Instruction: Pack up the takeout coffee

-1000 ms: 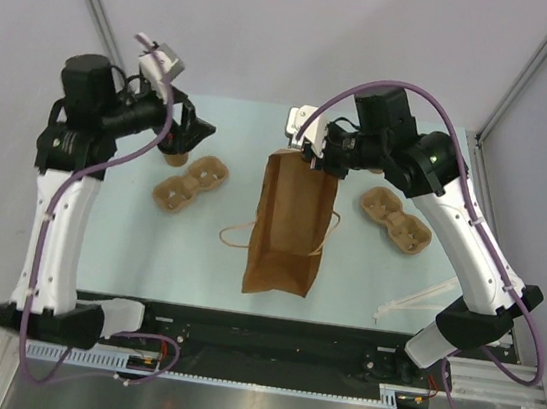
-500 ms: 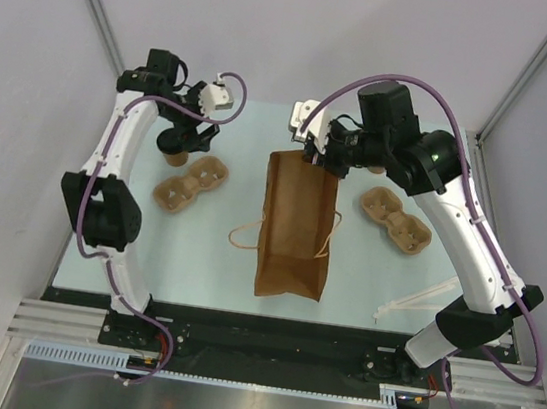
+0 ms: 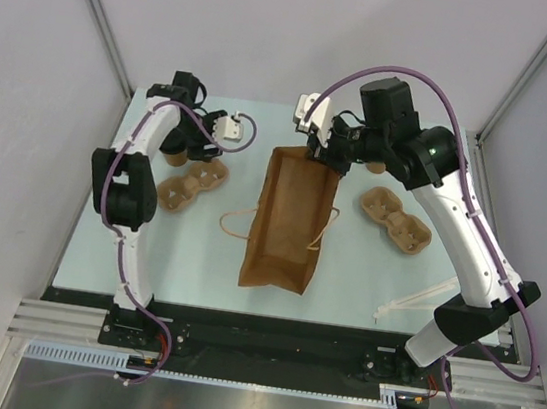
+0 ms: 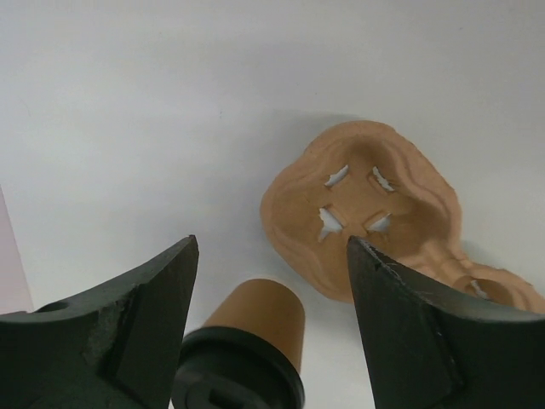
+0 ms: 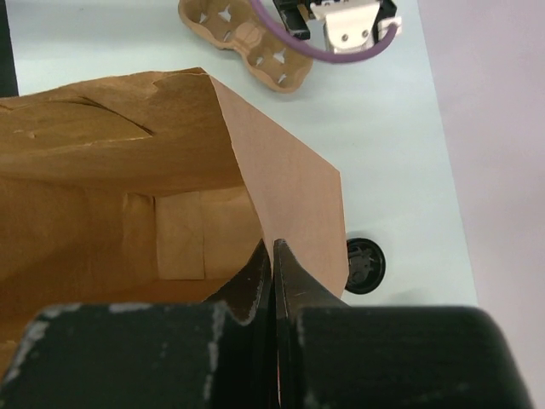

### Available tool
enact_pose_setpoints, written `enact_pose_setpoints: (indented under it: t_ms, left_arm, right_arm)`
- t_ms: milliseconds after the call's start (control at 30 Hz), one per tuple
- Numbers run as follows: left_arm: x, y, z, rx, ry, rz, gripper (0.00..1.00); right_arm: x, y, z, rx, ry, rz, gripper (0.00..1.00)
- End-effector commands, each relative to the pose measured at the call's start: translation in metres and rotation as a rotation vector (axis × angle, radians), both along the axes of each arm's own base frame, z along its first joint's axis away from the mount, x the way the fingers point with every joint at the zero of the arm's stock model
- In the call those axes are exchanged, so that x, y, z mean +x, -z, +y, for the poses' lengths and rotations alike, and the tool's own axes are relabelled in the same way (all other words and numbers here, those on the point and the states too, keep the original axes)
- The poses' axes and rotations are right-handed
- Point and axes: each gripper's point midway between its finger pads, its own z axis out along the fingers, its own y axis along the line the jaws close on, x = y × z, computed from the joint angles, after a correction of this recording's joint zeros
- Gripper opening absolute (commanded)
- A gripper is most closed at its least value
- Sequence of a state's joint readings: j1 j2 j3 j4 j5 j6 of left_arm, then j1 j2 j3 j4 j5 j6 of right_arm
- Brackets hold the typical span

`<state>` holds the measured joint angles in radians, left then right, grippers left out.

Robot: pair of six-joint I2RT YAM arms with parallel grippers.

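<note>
The takeout coffee (image 4: 255, 319) is a tan paper cup with a black lid on it, standing on the table at the back left (image 3: 170, 160). My left gripper (image 4: 271, 247) is open and is above the back end of the left cup tray, with the cup off to its left. In the top view the left gripper (image 3: 184, 146) hangs to the right of the cup. My right gripper (image 5: 272, 249) is shut on the top edge of the brown paper bag (image 5: 128, 170), holding its mouth open. The bag (image 3: 289, 222) lies in the middle of the table.
A brown pulp two-hole cup tray (image 3: 194, 183) lies just right of the cup, and shows too in the left wrist view (image 4: 366, 213). A second tray (image 3: 395, 221) lies at the right. A loose black lid (image 5: 364, 265) sits beside the bag. White sticks (image 3: 422, 300) lie front right.
The left arm has swung back and down, bringing its gripper over the left cup tray, and its jaws have narrowed somewhat. The bag's lower end has shifted a little to the left.
</note>
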<state>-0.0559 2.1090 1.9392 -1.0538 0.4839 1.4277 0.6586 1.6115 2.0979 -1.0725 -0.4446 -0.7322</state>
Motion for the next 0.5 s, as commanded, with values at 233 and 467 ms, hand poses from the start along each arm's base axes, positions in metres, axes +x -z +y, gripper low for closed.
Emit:
enact_pose_setpoints:
  t_ms: [233,467]
  left_arm:
    - [0.013,0.05,-0.023,0.137,0.256,-0.053,0.76]
    - [0.015,0.074,-0.016,0.202,0.307,-0.036,0.72]
  right_arm:
    - [-0.001,-0.002,0.009,0.065,-0.029,0.028,0.0]
    - [0.001,-0.001,0.011,0.07,-0.03,0.035,0.0]
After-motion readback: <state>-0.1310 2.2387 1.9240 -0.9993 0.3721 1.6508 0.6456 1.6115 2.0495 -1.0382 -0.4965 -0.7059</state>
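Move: The left hand, open, is above the forward end of the brown cup tray; the middle of the tray lies some 5 cm back, 2 cm to the left and roughly 10 cm below it. The lidded cup stands close beside the tray, about 2 cm ahead of this hand, 6 cm to its left and 9 cm below. From the right hand, which already grips the bag's rim, the tray is about 14 cm ahead, 29 cm to the left and 36 cm down. The left hand sinks about 6 cm towards the forward rim of the cup tray, easing a couple of centimetres to the right and slightly forward while the wrist turns about 15 degrees clockwise, its fingers staying wide open so that the rim comes to lie below and between them; whether they touch it can't be seen. The right hand keeps its shut pinch on the bag's rim, lowering it by only about a centimetre with a very slight tilt. ##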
